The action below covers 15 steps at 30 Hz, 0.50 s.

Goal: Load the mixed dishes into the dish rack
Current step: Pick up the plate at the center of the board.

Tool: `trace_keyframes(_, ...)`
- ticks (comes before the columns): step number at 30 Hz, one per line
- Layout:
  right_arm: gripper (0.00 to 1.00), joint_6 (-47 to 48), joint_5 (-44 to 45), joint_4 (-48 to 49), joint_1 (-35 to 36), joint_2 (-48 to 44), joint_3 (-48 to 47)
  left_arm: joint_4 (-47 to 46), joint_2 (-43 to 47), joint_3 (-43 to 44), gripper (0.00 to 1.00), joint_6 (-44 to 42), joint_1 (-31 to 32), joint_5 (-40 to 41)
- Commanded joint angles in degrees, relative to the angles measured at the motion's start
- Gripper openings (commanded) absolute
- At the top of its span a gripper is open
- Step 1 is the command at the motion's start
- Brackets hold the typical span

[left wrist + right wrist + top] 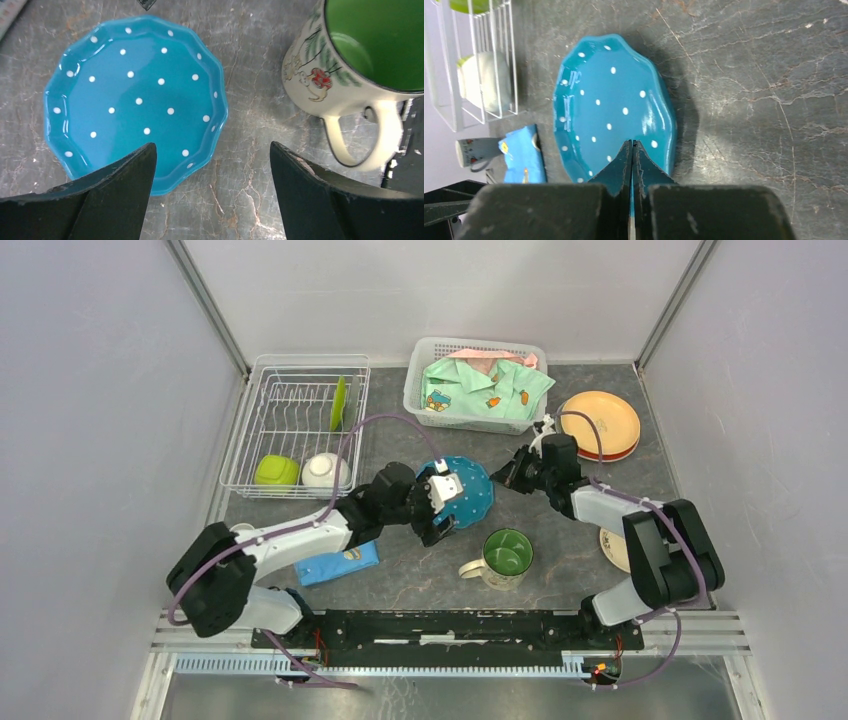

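The blue dotted scalloped plate lies flat on the table's middle. My left gripper hovers open over its near edge, one finger above the rim and the other finger over bare table. My right gripper is shut with nothing between its fingers, just off the plate's right side. The green-lined beige mug stands upright in front of the plate. The dish rack at back left holds an upright lime-green plate, a green bowl and a white bowl.
A white latticed basket of green clothing stands at the back. Orange and red plates are stacked at back right, and a cream plate shows by the right arm. A folded blue cloth and a small cup lie near the left arm.
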<state>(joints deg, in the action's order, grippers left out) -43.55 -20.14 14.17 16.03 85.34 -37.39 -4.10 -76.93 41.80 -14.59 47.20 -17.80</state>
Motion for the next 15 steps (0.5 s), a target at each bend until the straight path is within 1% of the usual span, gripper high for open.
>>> trace_keyframes(1, 0.00, 5.81, -0.62, 0.28, 0.10, 2.24, -2.62, -3.94, -4.41, 1.22, 0.87, -5.05, 1.75, 3.15)
trace_keyframes(5, 0.00, 10.30, 0.77, -3.25, 0.13, -0.36, -4.93, -1.54, -7.58, 2.81, 0.81, -8.57, 2.89, 0.66)
trace_keyframes(6, 0.02, 11.42, 1.95, -4.57, 0.00, -1.50, -5.48, -0.48, -8.98, 3.38, 0.80, -9.82, 3.24, 0.70)
trace_keyframes(8, 0.12, 12.97, 3.99, -6.63, -0.34, -3.84, -6.57, 2.10, -11.30, 5.05, 0.74, -11.22, 3.71, 1.09)
trace_keyframes(10, 0.28, 13.70, 7.76, -9.27, -0.98, -6.74, -6.86, 5.07, -13.76, 6.82, 0.68, -12.24, 3.86, 1.23)
trace_keyframes(12, 0.40, 13.97, 10.73, -10.33, -1.72, -10.17, -6.29, 6.35, -15.26, 7.61, 0.66, -12.97, 3.99, 1.76)
trace_keyframes(14, 0.51, 14.35, 12.26, -10.90, -2.29, -13.58, -5.64, 5.64, -15.87, 7.45, 0.65, -13.52, 4.16, 3.53)
trace_keyframes(15, 0.55, 14.60, 12.59, -11.16, -2.50, -15.44, -5.30, 4.88, -16.05, 7.23, 0.65, -13.72, 4.21, 4.46)
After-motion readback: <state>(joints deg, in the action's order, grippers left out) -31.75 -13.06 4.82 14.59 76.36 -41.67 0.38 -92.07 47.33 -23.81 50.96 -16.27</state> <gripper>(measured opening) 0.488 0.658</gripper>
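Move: From the left hand, the blue dotted plate's middle is about 8 cm ahead and level sideways, some 8 cm below, so its near rim lies almost under the open fingers. The green mug stands about 9 cm back and 10 cm to the right of this hand; the folded blue cloth lies roughly 26 cm to its left and 5 cm back. From the right hand, whose shut tips are at the plate's right rim, the plate's middle is about 9 cm left, level ahead, and 5 cm down. The left hand sinks about 7 cm towards the near rim of the blue plate, easing slightly right, its fingers tipping some 15 degrees steeper and narrowing from nearly wide open to about two thirds, so that one finger is on the plate side of the rim and the other on the mug side, not yet pinching. The right hand first dips a centimetre or two at the plate's right rim, then lifts some 6 cm and draws off to the right and a little forward, its shut fingers opening about halfway. ##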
